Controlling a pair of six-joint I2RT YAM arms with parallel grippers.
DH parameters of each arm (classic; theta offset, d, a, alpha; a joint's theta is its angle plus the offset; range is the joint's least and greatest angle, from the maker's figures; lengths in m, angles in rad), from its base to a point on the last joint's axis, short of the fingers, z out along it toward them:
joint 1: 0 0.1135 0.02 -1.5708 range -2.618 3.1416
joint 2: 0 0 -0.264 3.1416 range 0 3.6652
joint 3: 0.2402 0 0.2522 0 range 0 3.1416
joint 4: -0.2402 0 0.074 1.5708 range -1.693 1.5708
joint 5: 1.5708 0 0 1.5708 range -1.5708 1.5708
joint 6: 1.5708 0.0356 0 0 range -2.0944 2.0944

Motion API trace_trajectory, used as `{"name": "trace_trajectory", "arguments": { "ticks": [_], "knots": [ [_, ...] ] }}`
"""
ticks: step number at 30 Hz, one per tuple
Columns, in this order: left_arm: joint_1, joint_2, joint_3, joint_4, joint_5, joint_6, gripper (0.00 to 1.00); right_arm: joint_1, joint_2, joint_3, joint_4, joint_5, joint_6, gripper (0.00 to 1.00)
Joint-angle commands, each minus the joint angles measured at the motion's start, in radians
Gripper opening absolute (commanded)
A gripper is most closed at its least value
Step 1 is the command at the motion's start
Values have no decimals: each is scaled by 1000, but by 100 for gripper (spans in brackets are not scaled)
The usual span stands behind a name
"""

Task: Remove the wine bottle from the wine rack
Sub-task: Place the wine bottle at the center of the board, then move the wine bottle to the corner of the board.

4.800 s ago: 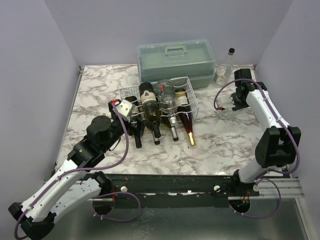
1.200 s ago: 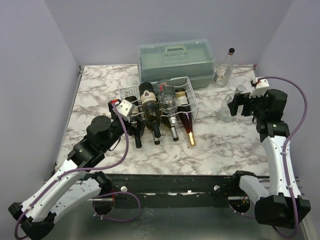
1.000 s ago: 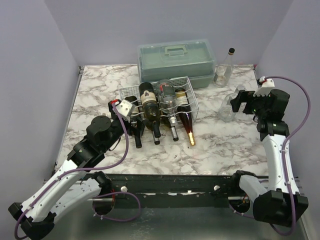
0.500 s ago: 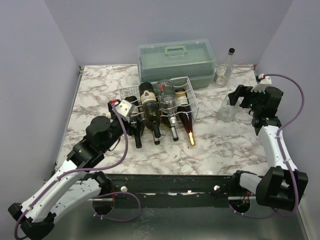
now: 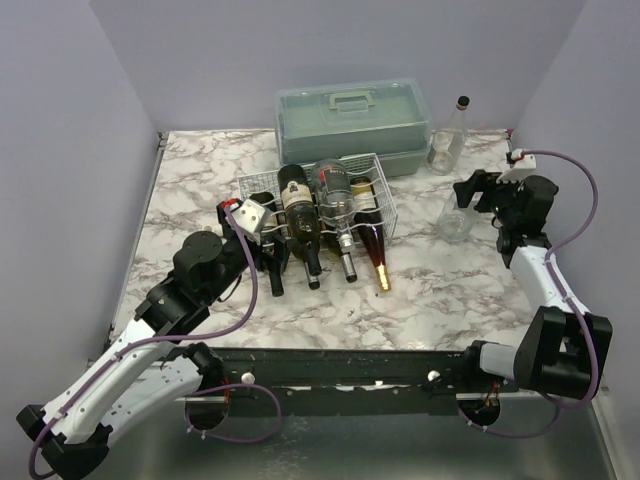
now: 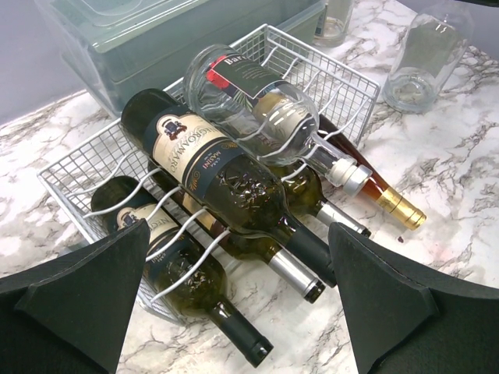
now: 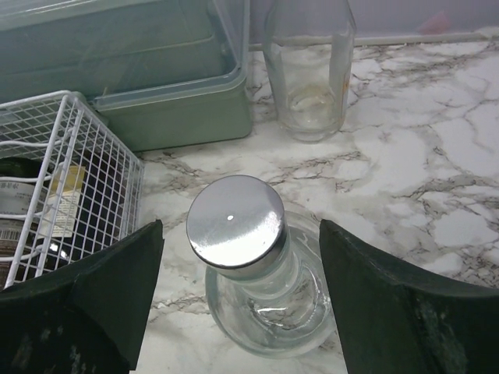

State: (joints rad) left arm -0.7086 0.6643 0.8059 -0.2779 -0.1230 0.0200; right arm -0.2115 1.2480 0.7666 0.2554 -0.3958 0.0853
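Observation:
The white wire wine rack stands mid-table with several wine bottles lying in it, necks toward me. A dark labelled bottle and a clear one lie on top of the others. My left gripper hangs open over the necks at the rack's near left end, touching nothing. A clear bottle with a silver cap stands upright on the table right of the rack. My right gripper is open with a finger on each side of that cap, gaps showing.
A grey-green plastic case with a handle sits behind the rack. A second clear bottle stands at the back right beside the case. Purple walls close in the table on three sides.
The right wrist has shifted a little back and left over the standing clear bottle, and its jaws have opened wider around the cap. The left arm has not moved.

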Motion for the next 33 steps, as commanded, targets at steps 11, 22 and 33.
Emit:
{"name": "trace_trajectory", "arguments": {
  "ticks": [11,22,33],
  "knots": [
    [4,-1,15,6,4,6,99,-5,44,-41,149,-84,-66,65],
    [3,-2,14,6,-1,6,99,-5,57,-47,151,-97,-110,53],
    [3,-5,14,5,-3,8,99,-6,11,-57,162,-69,-151,14]
  ]
}}
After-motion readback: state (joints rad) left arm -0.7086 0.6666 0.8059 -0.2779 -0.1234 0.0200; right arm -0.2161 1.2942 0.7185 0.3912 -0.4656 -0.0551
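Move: The silver-capped clear bottle stands between the right hand's open fingers, its axis some 1 cm ahead and not off to either side, its middle about 11 cm below. Straight ahead of it, some 17 cm farther out, is the black-capped bottle. The wine rack's middle lies roughly 31 cm left and 4 cm ahead of the hand; the green box is about 22 cm ahead and 25 cm left. From the left hand the silver-capped bottle is some 16 cm ahead, 45 cm right. The right hand's fingers close from nearly wide open to under half and pinch the upright bottle's neck just below its silver cap. As they close, the hand eases only about 1 cm forward and 1 cm down around the neck, while the wrist rolls its left side down and turns counter-clockwise, each some 5 degrees. ##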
